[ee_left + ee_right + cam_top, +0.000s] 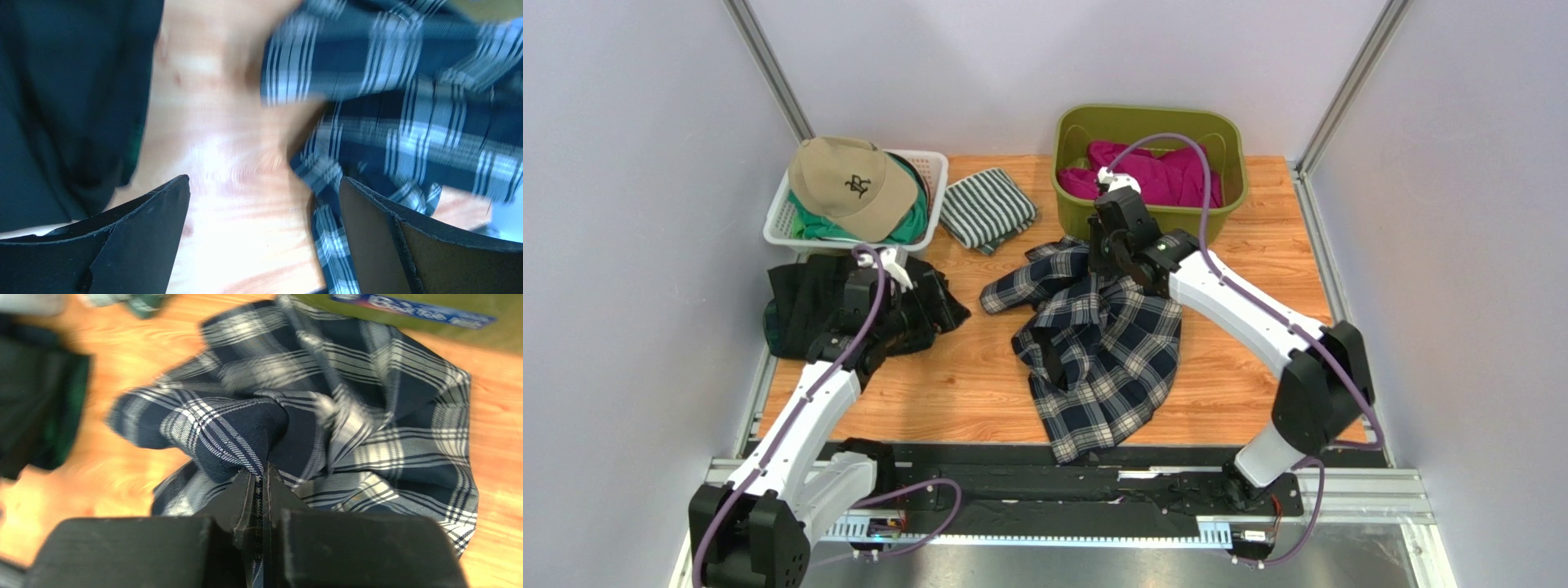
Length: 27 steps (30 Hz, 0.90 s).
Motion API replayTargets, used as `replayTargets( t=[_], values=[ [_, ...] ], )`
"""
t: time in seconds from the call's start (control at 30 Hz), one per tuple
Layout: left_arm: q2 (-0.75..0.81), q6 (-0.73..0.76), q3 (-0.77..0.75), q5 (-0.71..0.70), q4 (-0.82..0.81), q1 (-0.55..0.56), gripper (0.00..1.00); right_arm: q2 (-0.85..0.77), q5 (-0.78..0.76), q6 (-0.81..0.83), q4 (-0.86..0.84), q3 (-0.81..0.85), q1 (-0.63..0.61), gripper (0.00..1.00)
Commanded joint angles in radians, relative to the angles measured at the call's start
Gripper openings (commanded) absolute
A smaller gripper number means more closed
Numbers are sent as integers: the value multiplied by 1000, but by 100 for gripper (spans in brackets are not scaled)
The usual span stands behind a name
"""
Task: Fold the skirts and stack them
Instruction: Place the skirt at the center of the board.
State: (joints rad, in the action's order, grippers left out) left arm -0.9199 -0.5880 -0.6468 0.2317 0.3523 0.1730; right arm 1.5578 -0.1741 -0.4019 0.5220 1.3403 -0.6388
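The navy-white-grey plaid skirt (1100, 355) lies crumpled in the middle of the wooden table (952, 392). My right gripper (1097, 260) is shut on a bunched fold of its far edge; in the right wrist view the cloth (380, 416) is pinched between the closed tips of that gripper (261, 470). A heap of dark skirts (811, 312), black with a dark green edge, lies at the left. My left gripper (918, 306) hovers open at the heap's right side. Its wrist view shows this gripper (264, 180) over bare wood, dark cloth (61, 110) to the left and plaid (417, 110) to the right.
A white basket (934, 172) at the back left holds a tan cap (848, 184) over green cloth. A green-and-white striped folded cloth (987, 208) lies beside it. An olive bin (1228, 159) with magenta cloth stands at the back right. Grey walls close in both sides.
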Motion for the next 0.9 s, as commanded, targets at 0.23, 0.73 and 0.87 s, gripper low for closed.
replayTargets(
  t=[0.23,0.73,0.87],
  values=[
    [67,-107,111,90,-15,89,99,164,-33,-74,93,191,99,52],
    [-2,-116,108,43,-26,152,99,1,220,-155,9,19,-13,93],
    [-2,-116,114,43,-24,157,99,-22,47,-213,59,-13,-67,93]
  ],
)
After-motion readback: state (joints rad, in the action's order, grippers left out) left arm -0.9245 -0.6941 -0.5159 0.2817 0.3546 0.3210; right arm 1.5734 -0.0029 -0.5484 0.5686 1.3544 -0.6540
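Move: Above the far part of the dark plaid skirt, the right hand still pinches a fold; the skirt's middle lies about 11 cm back, 2 cm left and 15 cm below. From that hand, the green tub is about 17 cm ahead and 7 cm right, the striped cloth 13 cm ahead and 20 cm left. From the left hand, the plaid skirt's middle is about 27 cm right, 2 cm back and 12 cm below; the black skirt pile is 5 cm ahead and 12 cm left. Carrying the held fold about 4.5 cm forward, down and a little right, the right hand opens wide to let go, then turns back about 7 cm and swings left 6 cm over the plaid skirt, rising slightly. The left hand, staying open, drops 5 cm while drawing back and right away from the black pile towards the plaid skirt's side, tipping down 10 degrees. ##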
